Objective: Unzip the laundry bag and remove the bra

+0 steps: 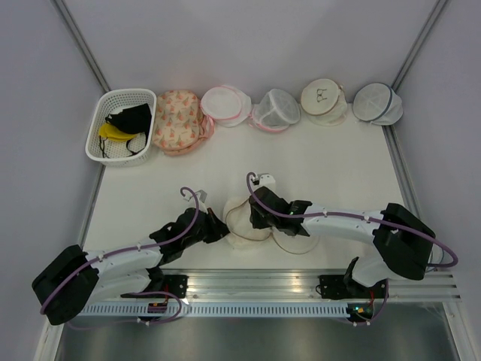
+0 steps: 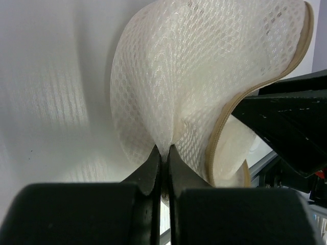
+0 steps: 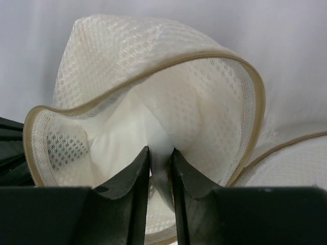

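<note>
The laundry bag [image 1: 242, 228], cream-white mesh with tan zip trim, lies at the near middle of the table between my two grippers, and its zip gapes open. My left gripper [image 1: 223, 234] is shut on a pinch of the bag's mesh wall [image 2: 204, 66], seen in the left wrist view [image 2: 164, 151]. My right gripper [image 1: 256, 219] reaches into the bag's open mouth [image 3: 153, 56]. It is closing [image 3: 159, 153] on a fold of smooth white fabric, the bra [image 3: 134, 133], which is still mostly inside the bag.
Along the back wall stand a white basket [image 1: 101, 124] holding a black and a yellow bra, a floral pouch [image 1: 176, 120], two pink-trimmed pouches [image 1: 225, 105] [image 1: 276, 111], a cream pouch with a glasses mark [image 1: 323, 98] and a blue-trimmed pouch [image 1: 378, 103].
</note>
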You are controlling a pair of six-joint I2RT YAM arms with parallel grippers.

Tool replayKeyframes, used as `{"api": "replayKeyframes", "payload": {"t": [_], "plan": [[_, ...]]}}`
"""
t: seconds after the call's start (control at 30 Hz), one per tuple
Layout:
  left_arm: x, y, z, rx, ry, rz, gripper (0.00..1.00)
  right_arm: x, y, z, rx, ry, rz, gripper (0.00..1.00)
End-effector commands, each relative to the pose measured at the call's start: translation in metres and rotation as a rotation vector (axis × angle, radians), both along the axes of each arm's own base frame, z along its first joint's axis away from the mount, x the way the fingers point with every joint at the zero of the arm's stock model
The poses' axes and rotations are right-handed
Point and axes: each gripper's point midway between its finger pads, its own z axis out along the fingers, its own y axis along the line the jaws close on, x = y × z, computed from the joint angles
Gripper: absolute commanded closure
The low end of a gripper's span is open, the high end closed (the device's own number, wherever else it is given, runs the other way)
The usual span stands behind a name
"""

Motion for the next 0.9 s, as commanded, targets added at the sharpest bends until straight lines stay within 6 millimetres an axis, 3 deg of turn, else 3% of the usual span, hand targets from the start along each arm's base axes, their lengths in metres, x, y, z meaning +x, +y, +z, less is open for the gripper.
{"api": "replayKeyframes", "payload": {"t": [0.0,0.03,0.07,0.13,0.27,0.47,0.77,0.87], "plan": [[0.002,-0.011,0.012,-0.064,-0.012,-0.008,0.98,-0.009,0.033,0.023,0.122,0.007,0.087,0.74],[0.002,-0.011,0.012,-0.066,-0.013,-0.009,0.98,-0.008,0.036,0.022,0.121,0.012,0.094,0.80],[0.001,-0.011,0.012,-0.067,-0.012,-0.009,0.98,-0.009,0.038,0.023,0.127,0.016,0.100,0.93],[0.001,-0.009,0.012,-0.065,-0.011,-0.007,0.98,-0.012,0.042,0.025,0.142,0.023,0.123,1.00],[0.001,-0.006,0.014,-0.061,-0.021,0.001,0.98,-0.020,0.048,0.036,0.188,0.025,0.179,1.00],[0.001,-0.005,0.013,-0.058,-0.019,0.004,0.98,-0.054,0.066,0.080,0.413,-0.006,0.401,0.99],[-0.001,-0.002,0.009,-0.037,-0.004,0.010,0.98,-0.082,0.058,0.123,0.586,-0.082,0.536,1.00],[-0.001,-0.001,0.009,-0.035,-0.004,0.011,0.98,-0.099,0.054,0.150,0.708,-0.128,0.611,1.00]]}}
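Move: The white bra inside the laundry bag lies right at the right hand, between its part-open fingertips and about 1 cm below them. From that hand, the zip rim that the left hand still pinches is some 8 cm to the left and 3 cm back. The bag's round lid flap lies about 13 cm to the right, 4 cm back and 3 cm lower. From the left hand the bra is roughly 8 cm to the right and 3 cm ahead. Nearly in place at first, the right hand shuts its fingers on the white cloth in the bag's mouth. Then it draws up and back, about 8 cm up and 7 back with some 4 to the left, rolling its left side up and turning counter-clockwise, each around 25 degrees. The left hand stays within a centimetre, keeping its pinch on the mesh by the rim. ##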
